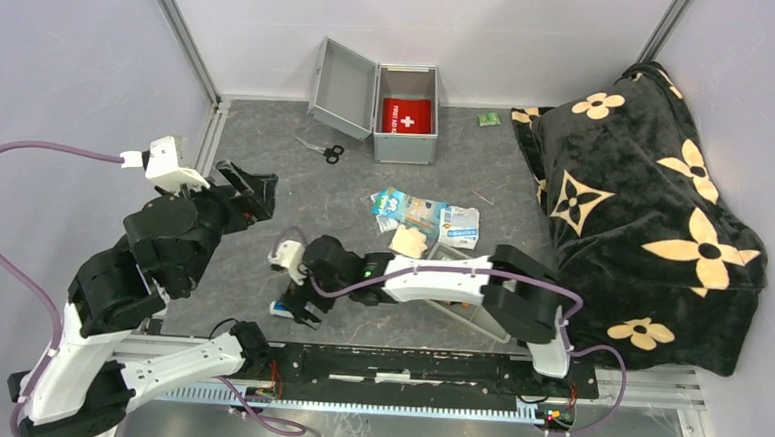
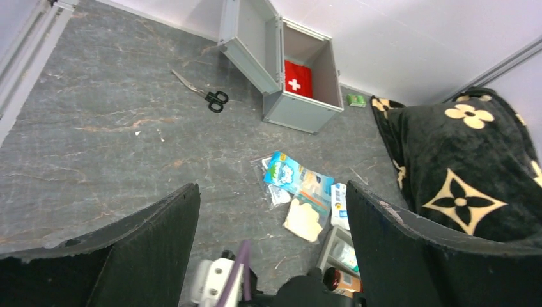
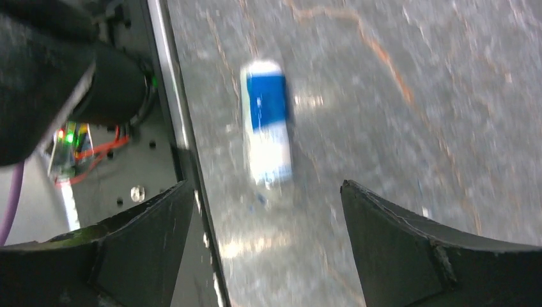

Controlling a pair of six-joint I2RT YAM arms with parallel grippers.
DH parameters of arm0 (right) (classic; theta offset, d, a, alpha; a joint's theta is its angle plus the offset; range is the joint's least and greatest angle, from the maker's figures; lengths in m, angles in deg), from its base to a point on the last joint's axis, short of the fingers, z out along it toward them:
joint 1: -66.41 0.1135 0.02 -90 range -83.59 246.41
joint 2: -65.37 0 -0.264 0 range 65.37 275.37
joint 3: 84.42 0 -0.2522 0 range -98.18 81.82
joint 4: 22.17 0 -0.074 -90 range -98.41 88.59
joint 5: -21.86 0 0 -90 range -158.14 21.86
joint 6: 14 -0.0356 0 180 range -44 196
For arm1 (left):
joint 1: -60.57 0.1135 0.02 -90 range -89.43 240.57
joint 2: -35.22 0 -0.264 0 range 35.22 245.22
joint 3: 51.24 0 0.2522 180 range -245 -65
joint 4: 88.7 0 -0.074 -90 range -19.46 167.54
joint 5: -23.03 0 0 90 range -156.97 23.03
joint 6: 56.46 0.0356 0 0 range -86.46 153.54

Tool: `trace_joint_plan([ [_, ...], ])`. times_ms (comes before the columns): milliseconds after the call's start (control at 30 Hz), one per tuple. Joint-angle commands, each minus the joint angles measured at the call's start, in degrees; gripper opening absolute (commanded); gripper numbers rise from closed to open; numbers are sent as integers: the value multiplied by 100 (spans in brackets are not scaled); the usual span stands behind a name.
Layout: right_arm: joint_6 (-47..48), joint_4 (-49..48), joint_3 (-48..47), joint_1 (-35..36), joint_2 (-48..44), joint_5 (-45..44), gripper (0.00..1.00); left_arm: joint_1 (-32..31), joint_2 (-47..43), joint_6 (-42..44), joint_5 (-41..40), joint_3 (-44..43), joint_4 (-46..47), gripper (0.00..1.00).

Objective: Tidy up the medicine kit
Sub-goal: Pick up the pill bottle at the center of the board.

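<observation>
The medicine kit (image 1: 404, 146) stands open at the back of the table, its lid (image 1: 342, 86) swung out to the left, with a red first-aid pouch (image 1: 407, 115) inside. In the left wrist view the medicine kit (image 2: 300, 115) is far ahead. A small blue-and-white box (image 3: 267, 121) lies on the table by the near rail. My right gripper (image 3: 265, 192) hovers open just over that box (image 1: 281, 310), touching nothing. My left gripper (image 1: 250, 186) is open and empty, raised over the left part of the table. Loose packets (image 1: 414, 218) lie mid-table.
Scissors (image 1: 322, 150) lie left of the kit. A small green packet (image 1: 487, 119) sits to its right. A grey divided tray (image 2: 339, 249) with bottles is partly hidden under the right arm. A black flowered blanket (image 1: 645, 202) covers a bulky shape at right.
</observation>
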Motion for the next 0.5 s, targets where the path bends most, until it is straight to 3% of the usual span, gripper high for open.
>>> trace_joint_plan([
  [0,305,218,-1142,59,827,31,90,11,-66,183,-253,-135,-372,89],
  [300,370,746,-2185,120,1927,66,80,11,-351,111,-378,36,-515,89],
  [467,226,1237,-2533,172,2195,-440,66,11,-441,12,-483,94,-522,89],
])
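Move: The blue-and-white roll lies some 5 cm to the right hand's left, level with it fore and aft, and about 7 cm below. From this hand, the table's near edge is about 7 cm back and 5 cm left, and the beige pad is roughly 15 cm ahead and 18 cm right. From the raised left hand, the roll is about 8 cm back, 2 cm right and 39 cm down. The right hand closes in on the blue-and-white roll: it sweeps about 6 cm left, then sinks nearly as far until its fingers straddle the roll, the rear finger right beside it. The fingers start narrowing but stay well open; touch can't be made out. The left hand drifts about 3 cm left and back, still open. ##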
